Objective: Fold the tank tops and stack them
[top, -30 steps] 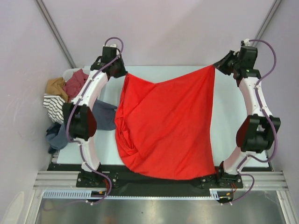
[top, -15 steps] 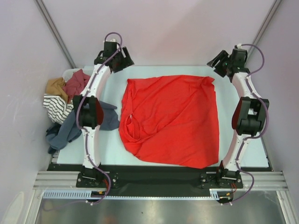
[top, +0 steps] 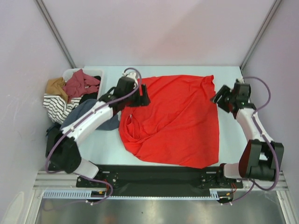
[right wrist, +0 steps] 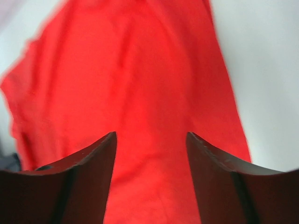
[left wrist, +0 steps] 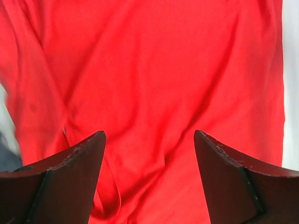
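Note:
A large bright red tank top [top: 175, 121] lies spread on the pale table, wrinkled and bunched along its left side. My left gripper [top: 141, 98] hovers over its upper left part, jaws wide open with only red cloth [left wrist: 154, 84] below them [left wrist: 148, 133]. My right gripper [top: 218, 100] is at the top's upper right edge, also open and holding nothing, and the red cloth [right wrist: 135, 79] fills the view beneath it [right wrist: 151, 133]. A navy tank top is not clearly identifiable.
A white basket [top: 70, 73] at the far left holds a heap of clothes: tan, maroon and striped [top: 55, 106]. A slate-blue garment [top: 108, 122] spills from it onto the table under the left arm. Bare table [top: 233, 135] shows right of the red top.
Both grippers opened and let go of the red top's far corners. It dropped flat onto the table. Both arms then drew back toward me, lower over the cloth.

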Motion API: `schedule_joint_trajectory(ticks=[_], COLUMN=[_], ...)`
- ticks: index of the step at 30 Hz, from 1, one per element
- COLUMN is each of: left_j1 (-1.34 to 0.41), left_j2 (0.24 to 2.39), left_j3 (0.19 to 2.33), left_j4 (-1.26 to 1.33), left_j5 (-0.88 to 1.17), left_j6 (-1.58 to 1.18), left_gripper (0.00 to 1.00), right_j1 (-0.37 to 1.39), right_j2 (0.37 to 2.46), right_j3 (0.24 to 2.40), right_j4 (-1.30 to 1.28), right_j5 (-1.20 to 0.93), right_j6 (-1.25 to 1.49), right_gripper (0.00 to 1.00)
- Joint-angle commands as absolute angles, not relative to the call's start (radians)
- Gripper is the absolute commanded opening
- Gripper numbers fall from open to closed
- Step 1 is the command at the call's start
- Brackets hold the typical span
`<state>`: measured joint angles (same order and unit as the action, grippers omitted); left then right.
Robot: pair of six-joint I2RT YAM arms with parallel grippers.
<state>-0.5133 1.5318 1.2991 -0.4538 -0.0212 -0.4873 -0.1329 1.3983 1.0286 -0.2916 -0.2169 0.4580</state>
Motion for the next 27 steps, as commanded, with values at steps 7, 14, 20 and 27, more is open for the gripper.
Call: schedule_joint_trajectory(ticks=[7, 14, 20, 27], left_j1=[-0.497, -0.497, -0.497, -0.495], left_j2=[1.324, 1.322, 1.307, 1.282], left_j3=[0.962, 0.91, 0.888, 0.874], left_j4=[-0.273, -0.249, -0.235, -0.236], left_j5=[-0.06, -0.035, -0.008, -0.012], left_j6=[-0.522, -0.518, -0.514, -0.508], left_gripper=[0.81, 0.81, 0.81, 0.82], right_j1=[-0.129, -0.127, -0.107, -0.087], right_j2=[1.262, 1.393, 1.512, 1.568], right_j3=[0.77, 0.81, 0.844, 0.841], right_j4=[-0.315, -0.292, -0.265, -0.242], right_j5=[0.046, 0.1, 0.15, 0.164], right_j6=[0.476, 0.5, 0.514, 0.526], right_gripper=[0.55, 0.55, 0.54, 0.21])
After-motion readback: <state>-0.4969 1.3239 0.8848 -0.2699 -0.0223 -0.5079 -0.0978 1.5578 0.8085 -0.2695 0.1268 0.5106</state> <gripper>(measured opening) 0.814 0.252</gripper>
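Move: The spot I want with my right hand is the tank top's right edge, about 6 cm back, 4 cm to the right and 14 cm below. The top's far right corner is some 24 cm ahead and 5 cm right, its near right corner about 28 cm back and 2 cm right. From my left hand, the loose armhole loop lies roughly 10 cm back, 6 cm left and 18 cm below; the grey cloth is about level with it and 33 cm left. I drop my right hand about 14 cm to the red top's right edge, first drawing back some 7 cm and easing right, then sinking almost straight down while the fingers tip more steeply downward by about 20 degrees and turn a little clockwise. At the bottom they close and pinch the edge. Meanwhile I lower my left hand, backward and a little left towards the armhole loop, and hover there with fingers open. ##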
